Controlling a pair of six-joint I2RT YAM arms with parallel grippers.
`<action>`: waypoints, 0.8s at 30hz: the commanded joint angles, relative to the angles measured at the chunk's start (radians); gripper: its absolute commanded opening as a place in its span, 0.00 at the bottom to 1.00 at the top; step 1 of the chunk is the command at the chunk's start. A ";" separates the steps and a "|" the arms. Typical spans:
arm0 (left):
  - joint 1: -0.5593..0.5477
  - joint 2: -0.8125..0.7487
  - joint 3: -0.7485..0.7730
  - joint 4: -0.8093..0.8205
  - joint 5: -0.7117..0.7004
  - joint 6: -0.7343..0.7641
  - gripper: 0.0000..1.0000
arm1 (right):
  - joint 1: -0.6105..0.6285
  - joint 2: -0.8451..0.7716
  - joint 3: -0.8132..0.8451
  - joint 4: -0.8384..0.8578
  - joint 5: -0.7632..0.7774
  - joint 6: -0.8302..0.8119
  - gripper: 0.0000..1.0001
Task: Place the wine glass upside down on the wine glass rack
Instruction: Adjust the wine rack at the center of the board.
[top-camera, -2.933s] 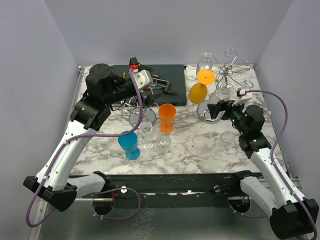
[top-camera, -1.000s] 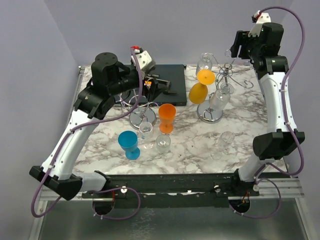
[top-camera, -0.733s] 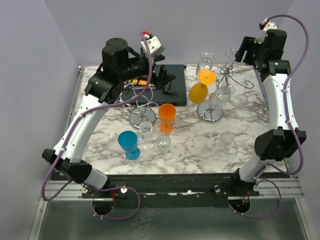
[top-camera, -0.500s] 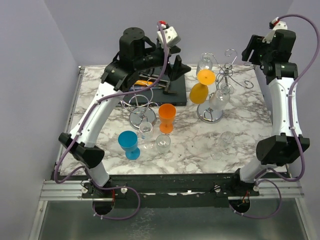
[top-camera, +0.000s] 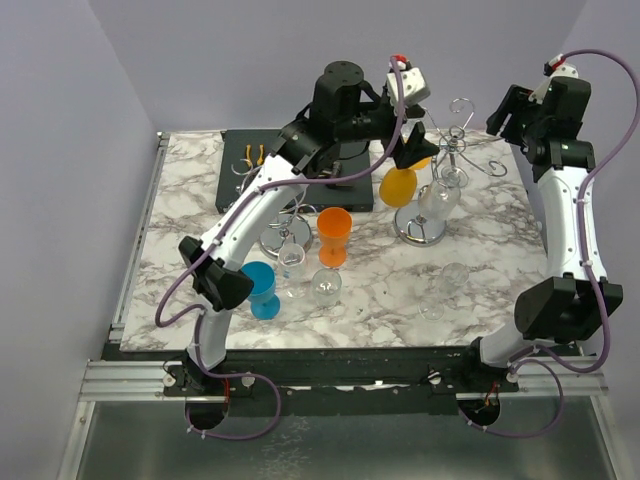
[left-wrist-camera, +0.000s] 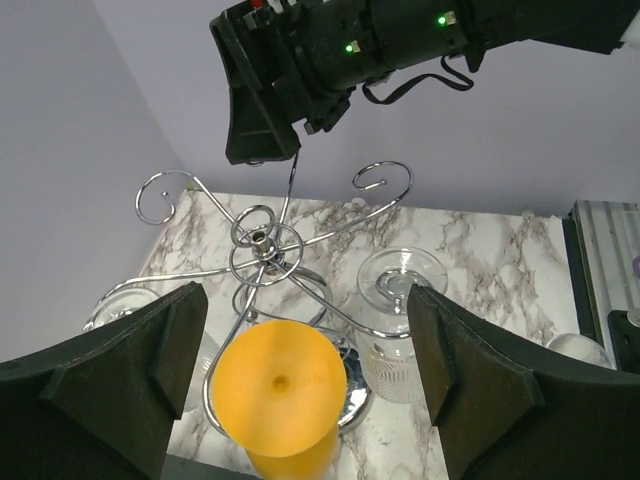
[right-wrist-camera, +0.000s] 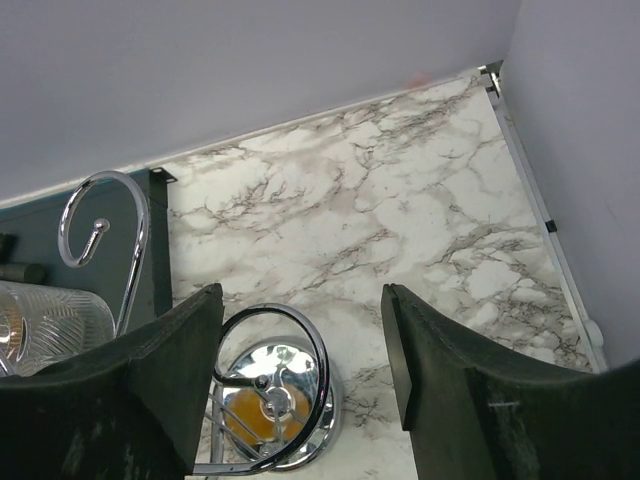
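Note:
The chrome wine glass rack (top-camera: 453, 150) stands at the back right on its round base (top-camera: 420, 226). An orange glass (top-camera: 396, 186) and a clear glass (top-camera: 440, 196) hang upside down on it. My left gripper (top-camera: 406, 152) is open and empty, high beside the rack, just above the orange glass's foot (left-wrist-camera: 277, 385). The left wrist view shows the rack top (left-wrist-camera: 262, 238) and the clear glass (left-wrist-camera: 401, 300). My right gripper (top-camera: 503, 112) is open and empty, raised right of the rack, above a curled arm (right-wrist-camera: 285, 375).
Loose glasses stand at the front: a blue one (top-camera: 259, 289), an orange cup (top-camera: 334, 236), and two clear ones (top-camera: 292, 266) (top-camera: 326, 288). A clear glass (top-camera: 448, 276) sits at the front right. A second chrome rack (top-camera: 281, 236) and a black mat (top-camera: 300, 170) are on the left.
My left arm has swung from the back left across to the right rack. My right arm has risen from beside the rack to high at the back right. Both stay empty.

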 joint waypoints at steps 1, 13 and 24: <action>-0.022 0.069 0.066 0.039 -0.008 -0.019 0.86 | -0.017 -0.039 -0.040 0.025 0.009 0.011 0.67; -0.064 0.181 0.089 0.125 -0.162 0.039 0.70 | -0.021 -0.100 -0.135 0.092 -0.026 0.064 0.52; -0.064 0.271 0.158 0.183 -0.238 -0.039 0.51 | -0.022 -0.150 -0.211 0.120 0.018 0.084 0.37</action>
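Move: The rack's top hub lies some 9 cm to the left hand's right, 6 cm ahead and 7 cm below. The yellow glass hangs about 3 cm ahead of that hand, 2 cm right and 12 cm down; the near clear glass is 3 cm back, 9 cm right and equally low. For the right hand, the right-hand curl is 1 cm ahead, 1 cm left and 2 cm below its pads; the far curl is roughly 6 cm ahead, 8 cm left and 2 cm below. Around the rack's right-hand curl the right fingers narrow by nearly half, not clearly gripping it yet, while that hand barely shifts, easing back about 1.5 cm with its tips tilting up slightly. The left hand swings right and down over the yellow glass towards the hub, then forward, covering some 10 cm and closing from nearly wide open to just over half. ##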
